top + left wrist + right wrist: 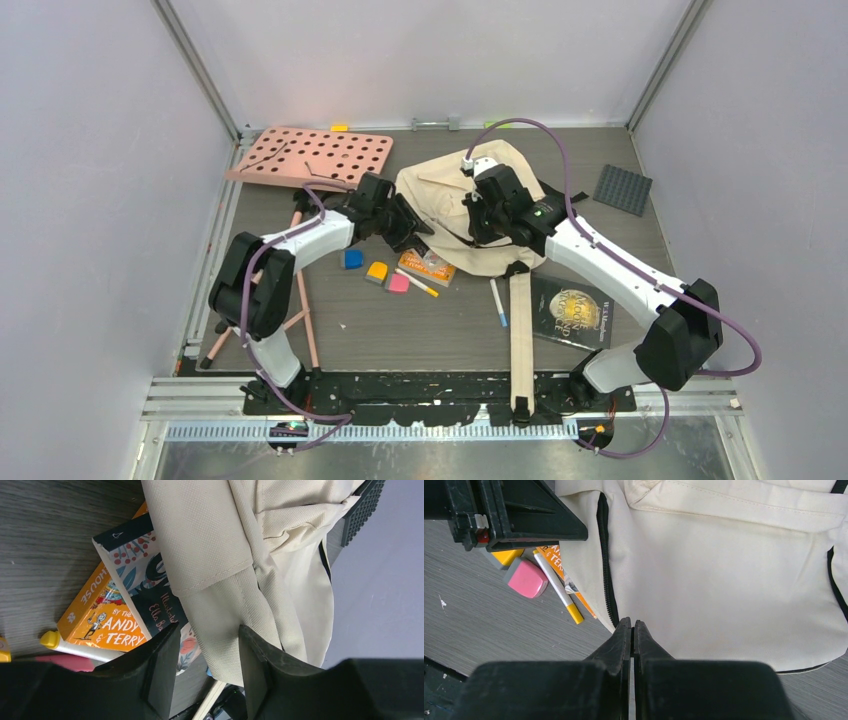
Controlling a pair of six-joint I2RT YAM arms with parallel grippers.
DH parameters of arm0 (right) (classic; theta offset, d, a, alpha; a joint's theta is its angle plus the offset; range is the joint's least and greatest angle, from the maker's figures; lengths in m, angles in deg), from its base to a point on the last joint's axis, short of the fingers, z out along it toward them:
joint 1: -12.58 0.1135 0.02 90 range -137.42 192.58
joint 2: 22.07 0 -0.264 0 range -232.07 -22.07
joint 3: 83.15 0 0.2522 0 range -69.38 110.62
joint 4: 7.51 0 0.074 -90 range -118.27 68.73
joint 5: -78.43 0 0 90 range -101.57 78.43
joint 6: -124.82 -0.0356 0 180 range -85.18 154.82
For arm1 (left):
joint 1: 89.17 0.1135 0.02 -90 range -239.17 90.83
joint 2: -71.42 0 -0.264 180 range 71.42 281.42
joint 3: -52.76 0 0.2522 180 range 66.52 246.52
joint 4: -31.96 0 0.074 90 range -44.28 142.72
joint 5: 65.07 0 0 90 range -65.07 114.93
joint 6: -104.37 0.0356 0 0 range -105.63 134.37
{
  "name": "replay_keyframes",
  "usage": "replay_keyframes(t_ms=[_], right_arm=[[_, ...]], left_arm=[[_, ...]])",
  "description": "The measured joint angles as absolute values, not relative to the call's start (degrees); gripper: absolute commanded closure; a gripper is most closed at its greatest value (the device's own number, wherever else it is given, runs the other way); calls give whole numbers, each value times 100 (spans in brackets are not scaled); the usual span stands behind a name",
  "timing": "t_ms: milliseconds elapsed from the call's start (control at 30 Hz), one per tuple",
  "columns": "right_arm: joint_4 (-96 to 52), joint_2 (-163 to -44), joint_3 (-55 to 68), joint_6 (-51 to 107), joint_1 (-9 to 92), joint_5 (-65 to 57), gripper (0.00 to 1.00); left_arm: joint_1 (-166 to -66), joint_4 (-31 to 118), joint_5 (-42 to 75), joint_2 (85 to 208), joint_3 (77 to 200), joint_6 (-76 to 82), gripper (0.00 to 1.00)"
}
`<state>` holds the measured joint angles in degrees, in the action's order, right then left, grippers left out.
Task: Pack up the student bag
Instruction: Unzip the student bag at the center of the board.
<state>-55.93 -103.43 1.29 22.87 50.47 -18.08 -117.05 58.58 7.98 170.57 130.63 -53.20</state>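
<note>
The student bag [455, 195], a cream fabric backpack, lies slumped mid-table. Its long strap [520, 340] trails toward the near edge. My left gripper [405, 225] is at the bag's left edge. In the left wrist view it [209, 630] stands open around a fold of the bag [210, 540], the fabric touching only one finger. An orange book [100, 620] and a dark floral book [140, 575] lie partly under the bag. My right gripper [480, 215] is over the bag. In its own view it [632, 622] is shut, its tips at the bag's [734, 580] edge by the black zipper [606, 570].
Blue [352, 259], orange [377, 271] and pink [398, 283] erasers lie left of the orange book [428, 265]. Nearby are a yellow-capped marker [420, 283] and a blue-capped marker [498, 302]. A dark book [572, 310], a pink perforated board [310, 155] and a grey studded plate [622, 188] lie around them.
</note>
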Motion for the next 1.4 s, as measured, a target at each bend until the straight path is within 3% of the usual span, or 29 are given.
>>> replay_keyframes(t_ms=[233,300,1400], right_arm=[[-5593,-10345,129,2285,5051,-1878,99],[-5593,-10343,129,2283,5051,-1948,99],[-5514,-9814,-415,1918,4915,-3913,99]], left_arm=[[-11707,5753,730,17162,13114,-5355,93],[-11707,5779,749,17162,13205,-5245,100],[-10844,6647,767,17853,14536,-3578,100]])
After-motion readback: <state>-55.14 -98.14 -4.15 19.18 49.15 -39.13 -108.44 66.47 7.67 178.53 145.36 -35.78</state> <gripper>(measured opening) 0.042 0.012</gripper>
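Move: The left gripper stands open astride the bag's left edge, its fold about 1 cm ahead, 1 cm right and 1 cm down. From there the orange book lies some 4 cm back, 1 right and 8 down, and the yellow marker 8 cm back, 2 left and 9 down. From the right gripper, shut at the zip, the loose strap's base is about 5 cm back, 7 right and 8 down; the white pen is 12 back, 4 right and 16 down. Close the left gripper on the bag's left edge, then pull the pinched cloth forward and left, about 8 cm in all, away from the right hand. Meanwhile draw the right gripper, fingers kept shut at the zip, some 7 cm to the right along it towards the strap side, turning the hand clockwise by nearly 20 degrees. ##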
